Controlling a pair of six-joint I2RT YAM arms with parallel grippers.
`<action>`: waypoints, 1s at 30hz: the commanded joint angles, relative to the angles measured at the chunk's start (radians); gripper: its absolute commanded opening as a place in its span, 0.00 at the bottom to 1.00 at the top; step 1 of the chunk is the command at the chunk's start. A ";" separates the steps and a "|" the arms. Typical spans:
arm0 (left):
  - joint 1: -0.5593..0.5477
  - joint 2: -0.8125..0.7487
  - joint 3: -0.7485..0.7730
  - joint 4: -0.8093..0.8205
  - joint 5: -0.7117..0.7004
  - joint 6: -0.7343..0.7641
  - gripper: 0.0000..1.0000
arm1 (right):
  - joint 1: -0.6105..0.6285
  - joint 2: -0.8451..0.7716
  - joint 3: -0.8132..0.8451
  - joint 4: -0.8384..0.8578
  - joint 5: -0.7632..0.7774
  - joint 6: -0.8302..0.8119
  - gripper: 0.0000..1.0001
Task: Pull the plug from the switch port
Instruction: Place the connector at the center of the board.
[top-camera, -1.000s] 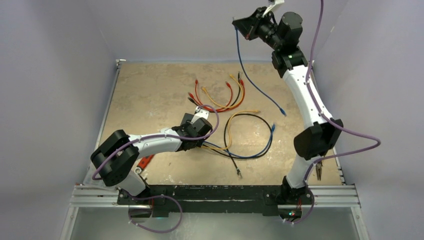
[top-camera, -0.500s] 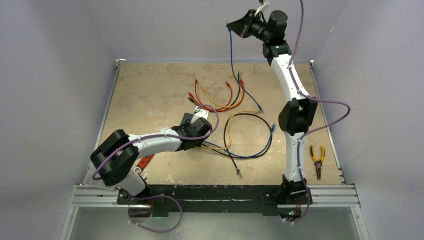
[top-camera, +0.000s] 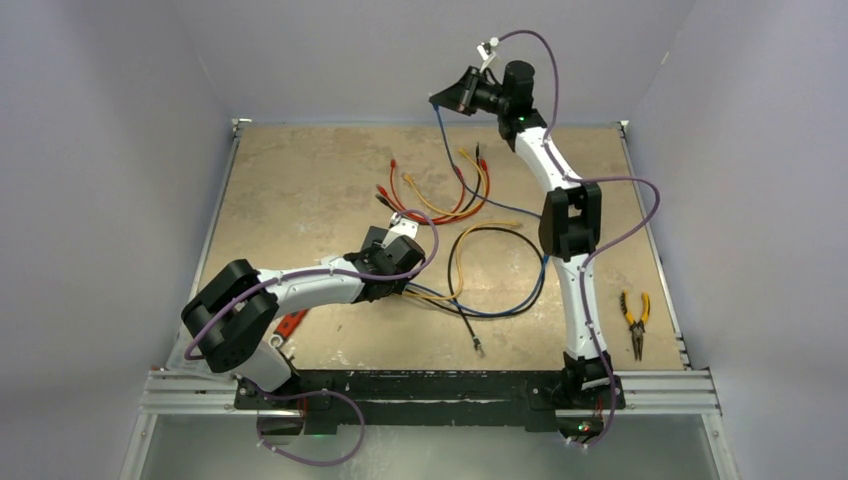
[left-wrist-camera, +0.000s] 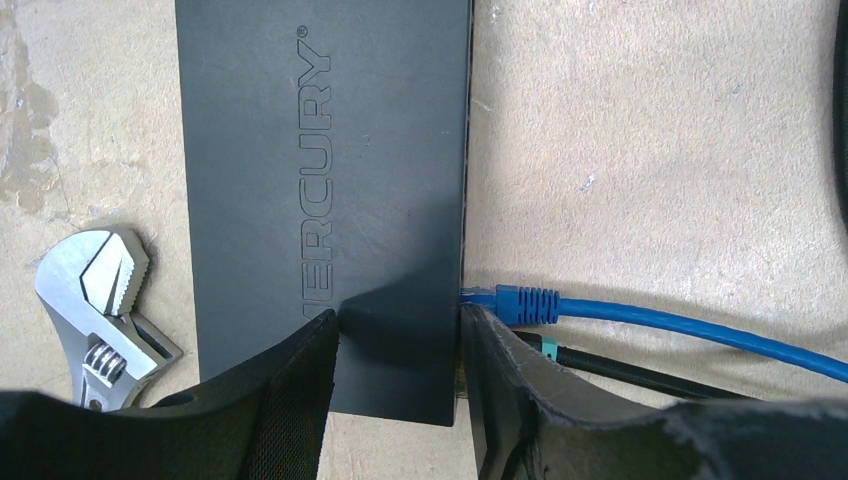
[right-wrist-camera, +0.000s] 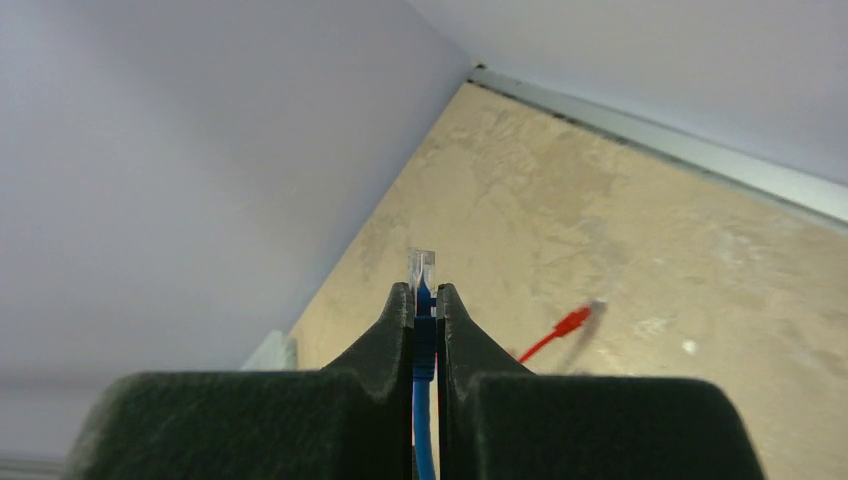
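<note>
The switch (left-wrist-camera: 320, 150) is a flat black box lying on the table. A blue plug (left-wrist-camera: 522, 303) sits in a socket on its right edge, and a black cable with a teal plug (left-wrist-camera: 545, 345) runs just below it. My left gripper (left-wrist-camera: 398, 400) has its jaws apart at the switch's near end, the left finger over the top face and the right finger at the socket edge. In the top view my left gripper (top-camera: 385, 258) hides the switch. My right gripper (top-camera: 442, 98) is raised high at the back and shut on another blue plug (right-wrist-camera: 422, 268), whose blue cable (top-camera: 447, 150) hangs down.
Red, orange and yellow patch cables (top-camera: 440, 195) lie at the back middle. A black cable loop (top-camera: 500, 270) lies right of the left gripper. Yellow pliers (top-camera: 633, 320) are at the right edge, a steel wrench (left-wrist-camera: 95, 300) left of the switch. Walls enclose the table.
My right arm has swung left and lower along the back wall, carrying the blue plug and dragging its cable. The left arm has not moved.
</note>
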 joint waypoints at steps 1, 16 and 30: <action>-0.007 0.080 -0.049 -0.080 0.094 -0.018 0.48 | 0.071 -0.001 0.026 0.100 -0.078 0.092 0.00; -0.025 0.069 -0.056 -0.081 0.091 -0.036 0.48 | 0.144 0.119 -0.006 0.268 -0.141 0.284 0.00; -0.040 0.027 -0.059 -0.069 0.089 -0.042 0.47 | 0.092 -0.021 -0.132 0.098 -0.065 0.043 0.54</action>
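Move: The right hand still holds the blue plug high over the far part of the board. The drop spot among the loose cable ends is roughly 8 cm left, 4 cm back and 26 cm below. Beside that spot, from the same hand: a yellow plug about 6 cm back and 6 left, a red plug about 1 back and 9 left. From the left hand at the switch, the drop spot is some 30 cm ahead and 3 to the right. Swinging left and somewhat back, about 12 cm, while sinking, the right hand carries the blue plug out over the loose cable ends, turning some 15 degrees counter-clockwise. It then drifts about 3 cm back to the right, still sinking slightly, to end 7 or 8 cm lower, and opens its fingers to about half, letting go of the plug well above the board. ##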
